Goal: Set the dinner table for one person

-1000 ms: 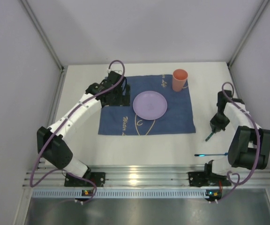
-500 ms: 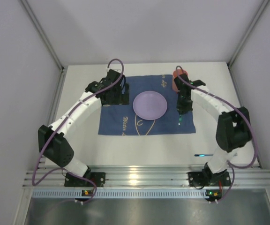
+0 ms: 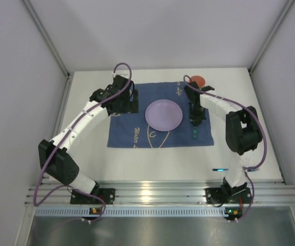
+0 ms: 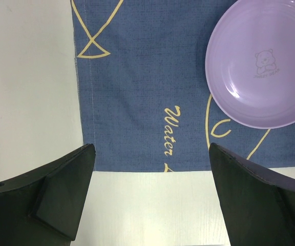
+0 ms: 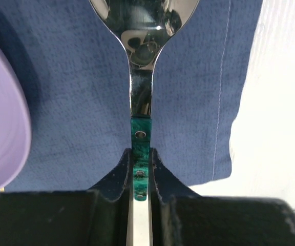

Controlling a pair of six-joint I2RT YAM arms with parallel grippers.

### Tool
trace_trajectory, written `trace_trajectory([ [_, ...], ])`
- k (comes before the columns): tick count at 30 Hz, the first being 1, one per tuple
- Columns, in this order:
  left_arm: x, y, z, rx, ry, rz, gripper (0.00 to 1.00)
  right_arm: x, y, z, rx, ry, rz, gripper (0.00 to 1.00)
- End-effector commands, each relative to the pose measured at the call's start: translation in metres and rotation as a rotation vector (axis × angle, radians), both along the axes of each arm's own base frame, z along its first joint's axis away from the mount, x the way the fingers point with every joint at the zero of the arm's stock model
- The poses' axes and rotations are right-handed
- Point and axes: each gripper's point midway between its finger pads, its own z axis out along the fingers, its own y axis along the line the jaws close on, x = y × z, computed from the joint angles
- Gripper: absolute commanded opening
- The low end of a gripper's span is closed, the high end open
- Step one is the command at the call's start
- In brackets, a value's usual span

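The white dinner table (image 3: 137, 164) carries a dark-blue cloth (image 3: 137, 125) with a lilac plate (image 3: 164, 114) at its middle. Just right of the plate, my right gripper (image 3: 194, 125) hangs over the cloth, shut on the green handle of a metal spoon (image 3: 194, 134). In the right wrist view the jaws (image 5: 141, 154) pinch that handle and the spoon (image 5: 142, 20) points out over the cloth (image 5: 60, 77), with the plate's rim (image 5: 1, 133) at the left. My left gripper (image 3: 124, 107) is open above the cloth's left side. Its fingers (image 4: 65, 189) are spread wide with nothing between them, and the plate (image 4: 262, 66) lies at upper right.
An orange cup (image 3: 198, 80) stands at the cloth's far right corner, half hidden behind my right arm. A thin utensil with a blue handle (image 3: 220, 169) lies on the table at the near right. A ribbed aluminium rail (image 3: 152, 192) runs along the near edge.
My right arm has swung from the table's right side to over the cloth beside the plate, carrying the spoon, and now partly hides the cup. The left arm has barely shifted.
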Motion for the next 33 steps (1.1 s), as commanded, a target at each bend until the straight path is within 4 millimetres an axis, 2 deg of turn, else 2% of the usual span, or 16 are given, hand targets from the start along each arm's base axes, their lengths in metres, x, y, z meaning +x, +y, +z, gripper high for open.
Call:
trace_trajectory([
  [1, 0.0, 0.007, 0.018, -0.009, -0.048, 0.021, 0.98, 0.014, 0.009, 0.007, -0.019, -0.038, 0.052, 0.05],
  [2, 0.0, 0.006, 0.017, -0.009, -0.047, 0.022, 0.98, 0.012, 0.01, 0.005, -0.024, -0.033, 0.061, 0.14],
  [3, 0.0, 0.006, 0.018, -0.013, -0.048, 0.025, 0.98, 0.009, 0.008, 0.002, -0.034, -0.023, 0.064, 0.39],
  [5, 0.0, 0.005, 0.016, -0.016, -0.041, 0.022, 0.98, 0.002, 0.005, 0.002, -0.046, -0.018, 0.067, 0.53],
  [10, 0.0, 0.003, 0.011, -0.021, -0.027, 0.017, 0.98, -0.017, -0.004, 0.022, -0.032, -0.057, 0.031, 0.71],
  [12, -0.001, 0.001, 0.008, -0.025, -0.018, 0.009, 0.98, -0.03, -0.013, 0.037, -0.008, -0.088, -0.022, 0.85],
  [14, -0.001, -0.002, 0.004, -0.03, -0.006, -0.002, 0.98, -0.045, -0.034, 0.045, 0.06, -0.089, -0.14, 0.99],
  [15, -0.001, -0.003, 0.002, -0.035, -0.003, -0.008, 0.98, -0.052, -0.045, 0.045, 0.084, -0.08, -0.195, 1.0],
  [16, -0.001, -0.005, 0.0, -0.038, 0.002, -0.014, 0.98, -0.057, -0.067, 0.046, 0.137, -0.066, -0.308, 1.0],
  [18, -0.002, -0.01, -0.004, -0.053, 0.017, -0.035, 0.98, -0.087, -0.095, 0.041, 0.2, -0.048, -0.498, 1.0],
  [19, -0.001, -0.012, -0.007, -0.058, 0.023, -0.042, 0.98, -0.097, -0.123, 0.038, 0.252, -0.047, -0.661, 1.0],
  [20, -0.003, -0.015, -0.009, -0.064, 0.032, -0.057, 0.98, -0.119, -0.127, 0.031, 0.303, -0.03, -0.756, 1.0],
  [21, -0.001, -0.017, -0.011, -0.068, 0.037, -0.061, 0.98, -0.128, -0.14, 0.028, 0.36, -0.036, -0.873, 1.0],
  [22, -0.001, -0.018, -0.012, -0.067, 0.039, -0.07, 0.98, -0.142, -0.141, 0.022, 0.382, -0.034, -0.927, 1.0],
  [29, 0.002, -0.029, -0.018, -0.082, 0.063, -0.124, 0.97, -0.176, -0.135, 0.014, 0.41, 0.005, -1.092, 1.0],
  [33, 0.004, -0.032, -0.02, -0.078, 0.063, -0.148, 0.97, -0.193, -0.143, 0.014, 0.344, 0.017, -1.131, 1.0],
])
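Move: The right hand holds the spoon by its green handle, bowl forward, just over its place on the mat: that spot's middle is about 1 cm ahead and 1 cm below. The plate's middle is some 13 cm left and 4 cm ahead; the cup stands about 14 cm ahead, 1 cm right; the fork lies roughly 19 cm back and 14 cm right, some 2 cm lower. From the left hand the spoon's place is about 24 cm right, 1 cm ahead and 16 cm down. The right fingers let go of the spoon's handle, opening wide as the hand eases down under 1 cm. Then the hand lifts about 4 cm, swings back and right past the mat's near corner, and sinks again with a small turn back left, ending open above the fork, some 18 cm back and 14 cm right, turned about 60 degrees clockwise. The open left hand drifts a few centimetres down and right. ##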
